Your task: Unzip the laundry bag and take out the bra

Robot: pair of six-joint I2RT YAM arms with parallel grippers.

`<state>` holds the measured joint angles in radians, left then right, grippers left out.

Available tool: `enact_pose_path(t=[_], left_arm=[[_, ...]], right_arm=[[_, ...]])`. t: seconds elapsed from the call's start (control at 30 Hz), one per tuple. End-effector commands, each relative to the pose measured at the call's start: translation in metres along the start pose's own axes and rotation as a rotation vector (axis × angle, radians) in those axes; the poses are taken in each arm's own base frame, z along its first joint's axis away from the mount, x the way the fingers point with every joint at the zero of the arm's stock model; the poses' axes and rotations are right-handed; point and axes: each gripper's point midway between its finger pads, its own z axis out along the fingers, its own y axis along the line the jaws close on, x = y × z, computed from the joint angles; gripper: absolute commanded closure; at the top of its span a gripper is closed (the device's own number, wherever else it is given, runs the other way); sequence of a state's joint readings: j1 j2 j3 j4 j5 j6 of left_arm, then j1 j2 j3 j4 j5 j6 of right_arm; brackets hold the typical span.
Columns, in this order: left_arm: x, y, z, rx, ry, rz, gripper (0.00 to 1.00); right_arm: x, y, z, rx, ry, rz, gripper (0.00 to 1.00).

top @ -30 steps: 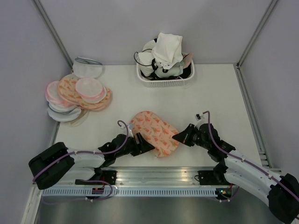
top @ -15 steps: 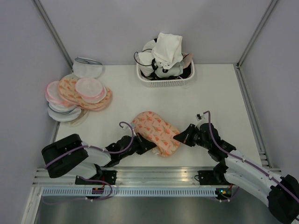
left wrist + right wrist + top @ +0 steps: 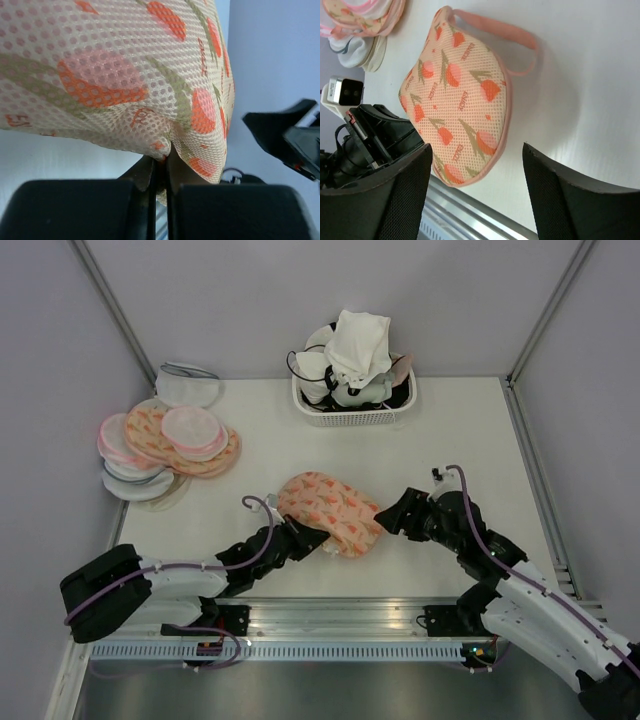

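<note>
The laundry bag (image 3: 330,510), peach mesh with orange leaf print and pink edging, lies at the table's front centre. My left gripper (image 3: 308,540) is shut on the bag's near edge and holds that edge raised. In the left wrist view my left gripper (image 3: 161,172) pinches a fold of the bag's mesh (image 3: 125,75) between its closed fingers. My right gripper (image 3: 392,521) is open and empty, just right of the bag. In the right wrist view my right gripper (image 3: 475,185) faces the bag (image 3: 460,110), apart from it. The bag's pink loop (image 3: 520,42) lies on the table. The bra is hidden.
A white basket (image 3: 350,420) of white and dark-trimmed garments stands at the back centre. A pile of similar peach and white-pink pouches (image 3: 165,445) lies at the left, with a white pouch (image 3: 188,387) behind it. A metal rail (image 3: 330,618) runs along the near edge.
My left gripper has lifted the bag's near edge, bunching the bag and tipping it up. My right gripper has drawn back a little to the right, away from the bag.
</note>
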<state>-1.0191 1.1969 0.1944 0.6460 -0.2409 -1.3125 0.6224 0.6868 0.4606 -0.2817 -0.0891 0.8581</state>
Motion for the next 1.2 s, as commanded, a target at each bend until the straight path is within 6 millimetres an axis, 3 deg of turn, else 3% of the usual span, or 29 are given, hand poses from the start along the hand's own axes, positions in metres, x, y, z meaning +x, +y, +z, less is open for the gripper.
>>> enact_pose_path(t=[0.0, 0.07, 0.17, 0.2, 0.23, 0.27, 0.37, 0.47, 0.67, 0.8, 1.17], left_arm=[[-0.034, -0.004, 0.004, -0.074, -0.166, 0.071, 0.98], [-0.046, -0.002, 0.006, -0.105, -0.23, 0.085, 0.98], [-0.06, 0.002, 0.013, -0.166, -0.326, 0.115, 0.98], [-0.065, -0.007, 0.018, -0.164, -0.353, 0.102, 0.98], [-0.062, 0.006, 0.023, -0.221, -0.356, 0.12, 0.98], [-0.066, 0.006, 0.026, -0.239, -0.381, 0.118, 0.98], [-0.061, -0.01, 0.043, -0.237, -0.399, 0.125, 0.98], [-0.052, -0.016, 0.05, -0.245, -0.407, 0.141, 0.98], [-0.039, -0.03, 0.053, -0.208, -0.379, 0.134, 0.98], [-0.036, -0.029, 0.052, -0.209, -0.373, 0.124, 0.98], [-0.026, -0.04, 0.056, -0.156, -0.346, 0.105, 0.98]], right_arm=[[-0.026, -0.022, -0.022, 0.18, -0.076, -0.136, 0.23], [-0.025, -0.025, -0.021, 0.201, -0.056, -0.161, 0.22], [-0.005, -0.006, -0.011, 0.071, 0.036, -0.154, 0.28], [-0.002, 0.001, -0.006, 0.02, 0.045, -0.144, 0.34], [0.003, 0.005, -0.004, -0.013, 0.061, -0.136, 0.37], [0.01, 0.013, -0.004, -0.064, 0.096, -0.124, 0.4], [0.015, 0.027, 0.001, -0.153, 0.102, -0.089, 0.48], [0.018, 0.037, 0.003, -0.214, 0.11, -0.069, 0.5], [0.038, 0.029, 0.021, -0.198, 0.179, -0.052, 0.48], [0.043, 0.033, 0.034, -0.221, 0.198, -0.037, 0.48], [0.056, 0.032, 0.049, -0.191, 0.204, -0.007, 0.48]])
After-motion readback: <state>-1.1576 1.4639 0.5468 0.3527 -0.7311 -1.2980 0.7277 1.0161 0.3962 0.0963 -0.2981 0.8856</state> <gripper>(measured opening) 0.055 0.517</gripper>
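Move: The laundry bag's zip end sticks out by the left fingers, which still hold that edge gathered: about 2 cm back, 2 cm to their right and a touch lower. From the open, empty right hand it is some 10 cm to the left, 5 cm back and 6 cm down, with the left gripper about 12 cm left, 4 cm back and 4 cm down. The bag's body spreads roughly 11 cm left, 3 cm ahead and 9 cm below the right hand. The laundry bag is carried about 5 cm forward by the left hand, still pinching its gathered edge; that hand turns some 25 degrees, counter-clockwise with its left side rising, then eases a little right and holds. The right hand first lifts slightly outward, then comes back left about 8 cm and down towards the zip end, turning counter-clockwise and half closing its fingers around nothing. ##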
